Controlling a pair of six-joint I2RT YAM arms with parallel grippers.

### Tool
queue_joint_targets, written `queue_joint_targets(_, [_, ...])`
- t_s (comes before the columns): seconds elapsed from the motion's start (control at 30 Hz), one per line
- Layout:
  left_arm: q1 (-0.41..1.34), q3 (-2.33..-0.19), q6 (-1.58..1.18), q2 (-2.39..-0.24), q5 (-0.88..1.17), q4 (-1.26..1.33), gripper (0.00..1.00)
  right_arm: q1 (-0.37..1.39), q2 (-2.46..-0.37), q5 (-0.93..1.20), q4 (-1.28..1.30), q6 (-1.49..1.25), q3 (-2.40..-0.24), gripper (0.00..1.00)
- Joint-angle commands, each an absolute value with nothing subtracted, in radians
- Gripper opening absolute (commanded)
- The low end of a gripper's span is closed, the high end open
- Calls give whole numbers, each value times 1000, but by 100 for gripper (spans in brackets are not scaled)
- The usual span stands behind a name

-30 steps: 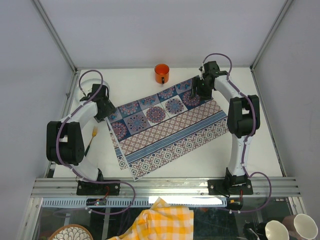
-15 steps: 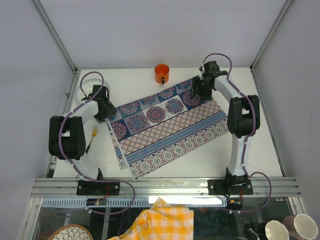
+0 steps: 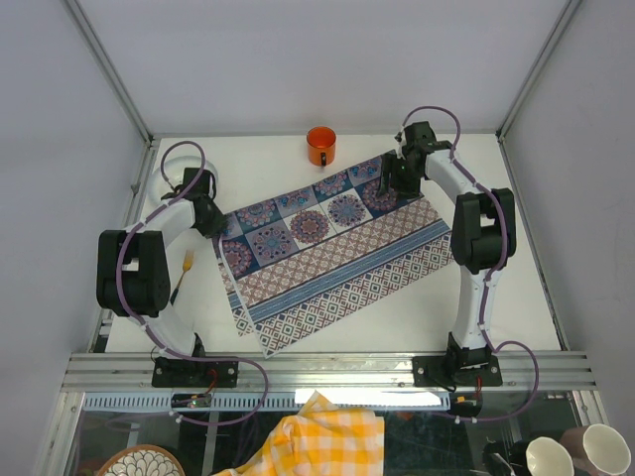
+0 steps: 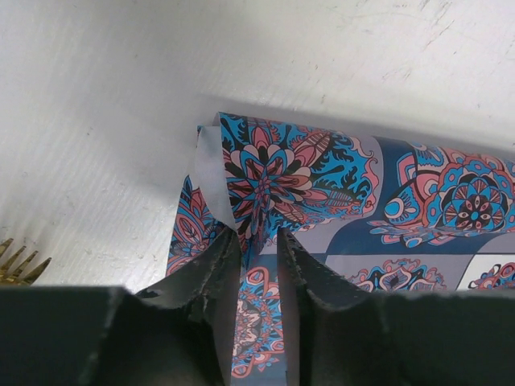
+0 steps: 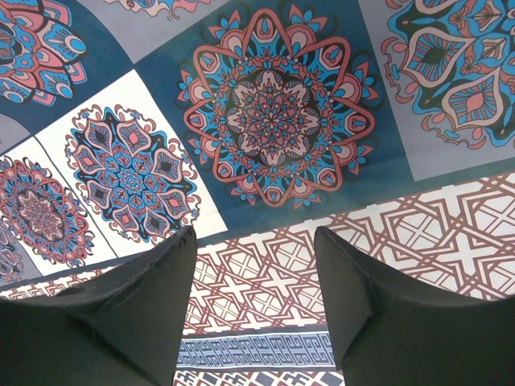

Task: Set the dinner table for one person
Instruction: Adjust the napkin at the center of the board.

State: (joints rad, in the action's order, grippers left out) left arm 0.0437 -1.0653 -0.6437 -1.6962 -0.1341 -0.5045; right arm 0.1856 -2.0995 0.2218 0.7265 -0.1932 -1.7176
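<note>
The dinner table (image 3: 526,248) is a white top with a blue-and-purple patterned cloth (image 3: 337,248) lying askew on it. At the cloth's far left corner my left gripper (image 3: 211,225) is down on the fabric. In the left wrist view that gripper (image 4: 257,235) has its jaws drawn narrow on a raised fold of the cloth (image 4: 273,173), and the corner's pale underside is turned up. My right gripper (image 3: 386,184) hovers over the cloth's far right part. It stands open (image 5: 253,241) with only flat cloth (image 5: 273,112) beneath it.
An orange mug (image 3: 320,146) stands at the far edge. A white dish (image 3: 171,163) sits at the far left corner. A gold fork (image 3: 183,275) lies left of the cloth, its tines (image 4: 16,265) close to my left gripper. Aluminium rails edge the table.
My left gripper has slid onto the cloth's left corner and narrowed its jaws, rucking the corner into a fold. The right arm has not moved.
</note>
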Motion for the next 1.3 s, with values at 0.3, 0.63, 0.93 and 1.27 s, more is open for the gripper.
queue_joint_targets(0.3, [35,-1117,-701,-1555,-80,-561,0,180,-2010,220,691,-202,-1685,62])
queue_joint_targets(0.63, [-7,-1247,-768,-1531,37,-555,0,180,-1980,220,692,-199,-1656,62])
queue_joint_targets(0.93, [-85,-1267,-816,-1656,70,-491,0,179,-1940,240,690,-202,-1615,62])
queue_joint_targets(1.27, [-129,-1271,-858,-1733,130,-363,0,180,-1924,236,696,-200,-1601,61])
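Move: The napkin's raised left edge, just behind its far-left corner, stands between the left hand's half-open fingers, within 1 cm. From that hand the plate's middle is about 12 cm ahead and 8 cm left, the fork some 11 cm back and 9 cm left, and the orange mug about 20 cm ahead and 26 cm right. From the right hand, that edge lies roughly 44 cm left, 11 cm back and 4 cm lower. Left fingers pinch the napkin's edge, lift about 9 cm, then descend 5 cm farther forward; right eases back. ##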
